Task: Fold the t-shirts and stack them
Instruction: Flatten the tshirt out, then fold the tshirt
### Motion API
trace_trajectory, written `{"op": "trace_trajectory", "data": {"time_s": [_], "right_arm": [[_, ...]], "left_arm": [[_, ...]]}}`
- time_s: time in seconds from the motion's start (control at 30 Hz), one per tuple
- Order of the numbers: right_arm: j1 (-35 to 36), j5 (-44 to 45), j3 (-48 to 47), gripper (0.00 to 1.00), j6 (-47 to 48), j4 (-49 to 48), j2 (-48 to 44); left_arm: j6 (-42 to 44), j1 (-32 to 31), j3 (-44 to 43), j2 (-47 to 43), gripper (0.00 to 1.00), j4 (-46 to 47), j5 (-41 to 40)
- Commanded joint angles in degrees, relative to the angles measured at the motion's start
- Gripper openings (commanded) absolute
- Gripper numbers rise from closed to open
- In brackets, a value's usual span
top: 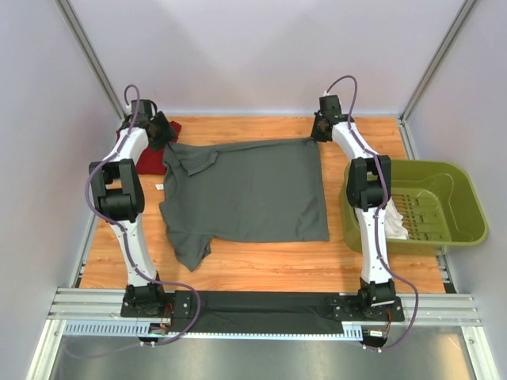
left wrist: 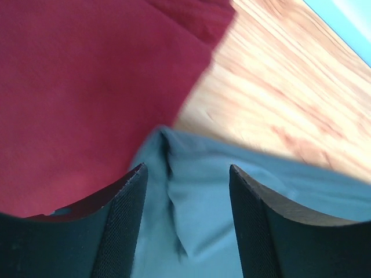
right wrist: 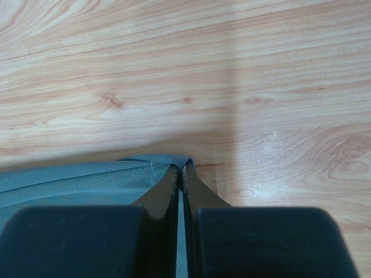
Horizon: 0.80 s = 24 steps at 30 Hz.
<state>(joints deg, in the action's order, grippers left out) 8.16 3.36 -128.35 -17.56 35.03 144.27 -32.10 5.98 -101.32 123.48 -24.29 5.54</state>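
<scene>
The dark grey t-shirt [top: 245, 190] lies spread on the wooden table [top: 261, 265], one sleeve hanging toward the near left. My left gripper [top: 162, 136] stands open over its far left corner. In the left wrist view the grey cloth [left wrist: 197, 220] lies loose between the spread fingers of the left gripper [left wrist: 185, 168]. The dark red t-shirt [left wrist: 87, 87] lies bunched just beyond, at the table's far left [top: 149, 161]. My right gripper [top: 321, 131] is shut on the grey shirt's far right corner. The right wrist view shows the hem [right wrist: 75, 182] pinched at the tips of the right gripper [right wrist: 181, 168].
An olive-green plastic basket [top: 467, 214] stands on the table's right end, with a white cloth [top: 396, 226] at its left side. A small white tag [top: 159, 187] lies on the wood left of the grey shirt. Grey walls close in the back and both sides.
</scene>
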Motion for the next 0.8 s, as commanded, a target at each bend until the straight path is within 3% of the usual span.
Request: {"op": "trace_trajectory", "data": {"time_s": [0.0, 0.27, 0.5, 0.77], "right_arm": [[-0.4, -0.2, -2.8, 0.00, 0.5, -3.0, 1.4], [-0.5, -0.9, -2.7, 0.00, 0.8, -2.9, 1.3], [-0.5, -1.0, -2.7, 0.00, 1.5, -2.6, 0.6], [-0.4, -1.0, -2.5, 0.00, 2.0, -2.2, 0.4]], "left_arm": [[-2.3, -2.6, 2.8, -7.7, 0.66, 1.5, 1.3], [-11.3, -7.4, 14.6, -14.1, 0.66, 4.4, -3.4], [-16.1, -7.4, 17.8, -13.0, 0.66, 4.2, -4.7], [-15.4, -7.3, 19.1, -9.9, 0.66, 5.7, -5.2]]}}
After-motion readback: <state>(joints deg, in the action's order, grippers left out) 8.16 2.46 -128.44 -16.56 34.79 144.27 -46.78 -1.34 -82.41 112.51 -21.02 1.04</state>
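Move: The folded-over flap of the grey-green t-shirt lies about 9 cm to the left hand's right, 4 cm back and 6 cm below it. The same shirt's far left corner is 2 cm ahead, straight below otherwise; the red t-shirt's middle is 9 cm left and about 1 cm ahead. From the right hand, which already pinches the far right corner, the flap lies some 35 cm left and 7 cm back, about 1 cm lower. Open left hand rises, arcs some 9 cm right and back, then sinks towards the flap; right keeps pinching. ##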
